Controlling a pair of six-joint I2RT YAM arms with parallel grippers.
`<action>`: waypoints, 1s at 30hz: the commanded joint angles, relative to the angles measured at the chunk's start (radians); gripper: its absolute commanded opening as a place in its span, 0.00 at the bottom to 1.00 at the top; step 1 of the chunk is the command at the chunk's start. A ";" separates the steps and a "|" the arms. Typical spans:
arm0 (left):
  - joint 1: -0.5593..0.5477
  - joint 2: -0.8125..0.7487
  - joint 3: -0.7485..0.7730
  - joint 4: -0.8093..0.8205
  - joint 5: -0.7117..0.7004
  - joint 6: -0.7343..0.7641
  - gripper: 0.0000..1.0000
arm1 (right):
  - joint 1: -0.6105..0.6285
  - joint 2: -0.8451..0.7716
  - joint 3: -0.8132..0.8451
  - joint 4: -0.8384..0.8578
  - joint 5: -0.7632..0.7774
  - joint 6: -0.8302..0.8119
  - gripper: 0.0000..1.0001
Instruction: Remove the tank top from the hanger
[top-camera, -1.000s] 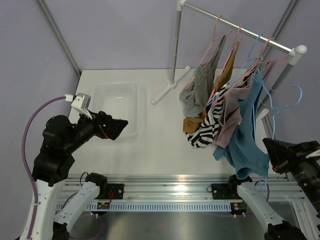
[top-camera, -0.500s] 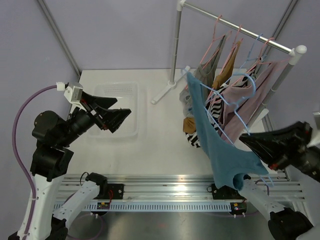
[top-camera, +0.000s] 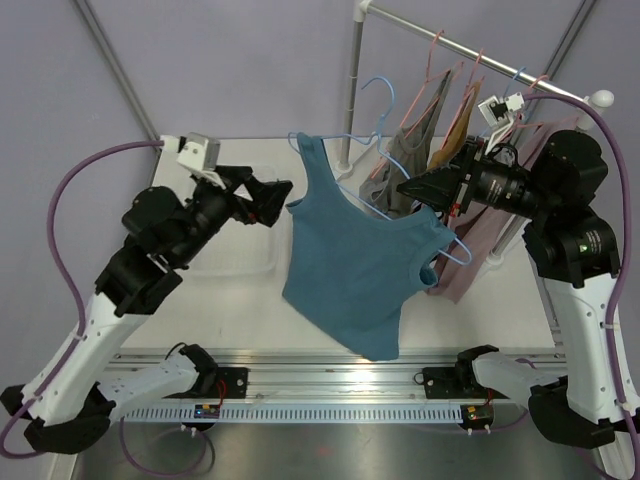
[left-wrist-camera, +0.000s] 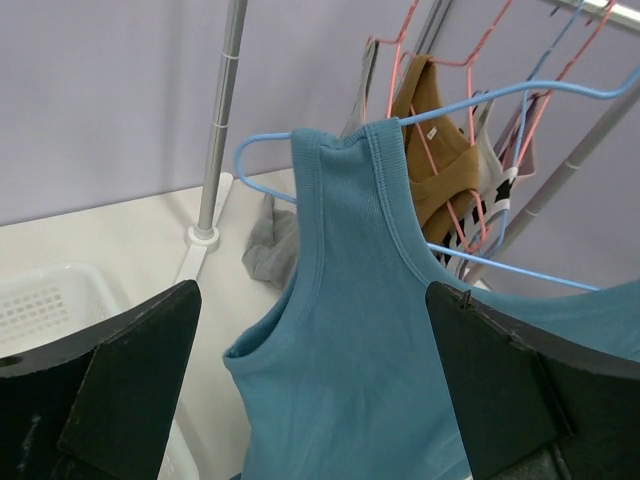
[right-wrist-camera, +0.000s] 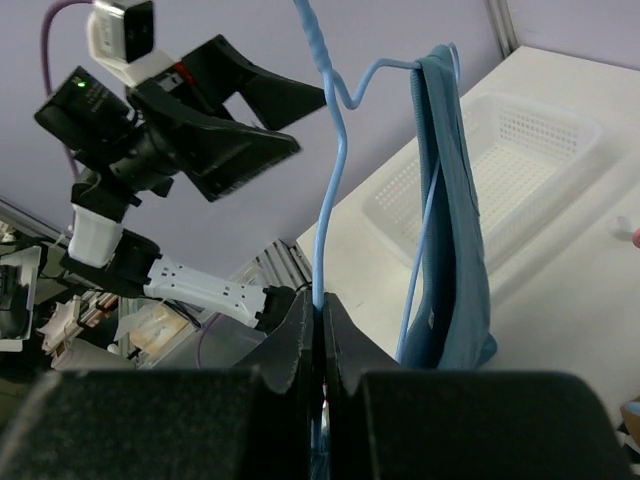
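A blue tank top hangs on a light blue wire hanger in mid-air over the table, off the rail. My right gripper is shut on the hanger's wire, and the top hangs edge-on beside it. My left gripper is open, just left of the top's left strap, apart from it. In the left wrist view the top fills the gap between my wide-open fingers, with the hanger through its strap.
A clothes rail at the back right carries several more garments on pink and blue hangers. Its upright post stands behind the top. A white mesh basket sits on the table at the left.
My right gripper has carried the hanger and blue top up and leftward, off the rail side to the table's middle. My left arm has risen and reached right toward the top's strap.
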 joint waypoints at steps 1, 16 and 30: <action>-0.110 0.100 0.053 0.070 -0.267 0.116 0.99 | 0.006 -0.053 -0.013 0.212 -0.060 0.057 0.00; -0.136 0.207 0.034 0.236 0.003 0.067 0.98 | 0.006 -0.113 -0.087 0.127 -0.030 -0.026 0.00; -0.136 0.267 0.041 0.265 -0.063 0.060 0.67 | 0.006 -0.131 -0.133 0.159 -0.063 -0.002 0.00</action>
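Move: Ahead and to the right of the open left hand, the tank top's near shoulder strap sits on the blue hanger, about 8 cm forward and 9 cm right, roughly level. The hanger's free end lies some 3 cm beyond that strap and 4 cm to its left; the hanger's neck is about 9 cm forward, 22 cm right and 4 cm above the left hand. From the right hand, shut on the hanger's other arm, the strap lies some 19 cm left and 7 cm forward. Reaching about 8 cm right and 4 cm forward, the left hand dips some 5 cm on the way, then climbs back about 3 cm to bring its open fingers around the strap, where they start closing, still short of a pinch. The right hand keeps its grip on the hanger, drawing it back about 3 cm with a small rise, then lowering it around 2 cm. ##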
